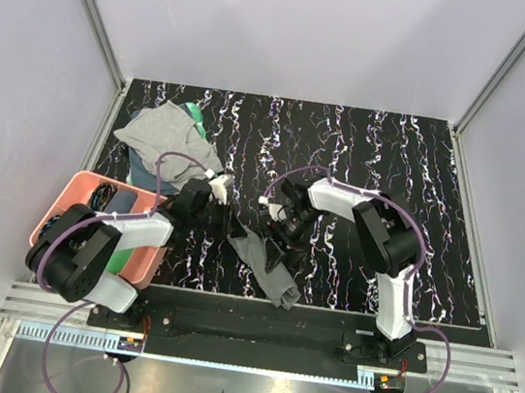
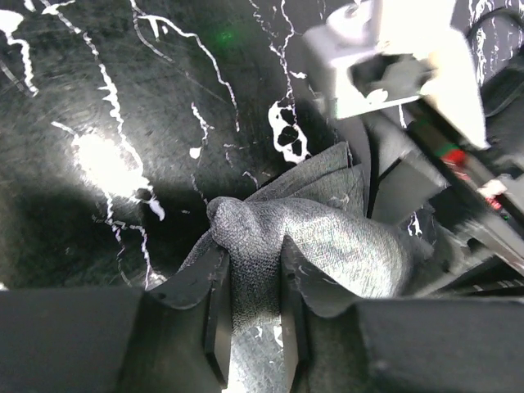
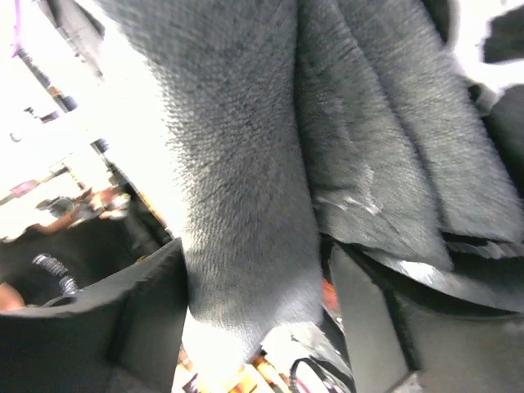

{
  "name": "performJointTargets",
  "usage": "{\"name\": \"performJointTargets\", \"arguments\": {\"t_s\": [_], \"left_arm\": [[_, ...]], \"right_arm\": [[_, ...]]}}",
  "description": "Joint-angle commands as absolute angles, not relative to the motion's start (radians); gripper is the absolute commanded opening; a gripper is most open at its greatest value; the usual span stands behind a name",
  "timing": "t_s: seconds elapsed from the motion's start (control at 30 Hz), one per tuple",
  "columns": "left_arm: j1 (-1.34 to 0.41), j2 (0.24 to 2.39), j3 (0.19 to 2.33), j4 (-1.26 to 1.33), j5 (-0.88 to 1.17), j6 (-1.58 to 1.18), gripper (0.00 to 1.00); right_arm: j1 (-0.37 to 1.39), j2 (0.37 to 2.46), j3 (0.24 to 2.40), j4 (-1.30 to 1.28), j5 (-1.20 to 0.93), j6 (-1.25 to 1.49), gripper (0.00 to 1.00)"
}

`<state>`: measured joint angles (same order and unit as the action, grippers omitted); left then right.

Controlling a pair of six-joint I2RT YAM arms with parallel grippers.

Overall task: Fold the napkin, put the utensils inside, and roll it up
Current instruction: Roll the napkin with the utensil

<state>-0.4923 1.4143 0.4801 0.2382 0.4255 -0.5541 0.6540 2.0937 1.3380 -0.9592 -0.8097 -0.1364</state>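
The dark grey napkin lies bunched on the marbled table, trailing from between the two arms toward the near edge. My left gripper is shut on a raised fold of the napkin; in the left wrist view the cloth is pinched between the fingers of that gripper. My right gripper is over the napkin's middle. In the right wrist view its jaws stand open, with a strip of napkin hanging loose between them and a gap on the right side. The utensils are out of view.
A pink basket with dark items sits at the left edge beside the left arm. A lighter grey cloth covers a green item at the back left. Walls enclose the table on three sides.
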Motion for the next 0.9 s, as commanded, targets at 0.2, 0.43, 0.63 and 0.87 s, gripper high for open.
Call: {"name": "performJointTargets", "arguments": {"t_s": [0.2, 0.43, 0.63, 0.87], "left_arm": [[-0.495, 1.482, 0.545, 0.109, 0.463, -0.519, 0.21], [-0.495, 1.477, 0.564, 0.069, 0.466, -0.522, 0.21], [-0.495, 1.465, 0.561, 0.055, 0.466, -0.520, 0.21], [-0.495, 1.453, 0.564, 0.044, 0.466, -0.522, 0.21]], "right_arm": [[0.679, 1.743, 1.358, -0.741, -0.292, -0.032, 0.94], [0.974, 1.617, 1.198, -0.578, 0.092, -0.006, 1.00], [1.158, 1.660, 1.128, -0.511, 0.290, 0.078, 1.00], [1.244, 1.761, 1.118, -0.463, 0.336, 0.098, 1.00]]}}
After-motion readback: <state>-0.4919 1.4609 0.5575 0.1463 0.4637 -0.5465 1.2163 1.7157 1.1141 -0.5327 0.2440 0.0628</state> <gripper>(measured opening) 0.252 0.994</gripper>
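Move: The right hand sits at the napkin roll, whose middle is about 3 cm left, 1 cm back and 2 cm below. The pink box lies some 40 cm left and 4 cm farther out than this hand, the grey cloth pile 28 cm left and 23 cm ahead. From the left hand, which pinches the roll's far corner, the roll's middle is roughly 7 cm back, 7 cm right and 3 cm below. Right hand comes free, loops 8 cm forward-up, then returns left and down above the napkin, fingertips swung forward. ##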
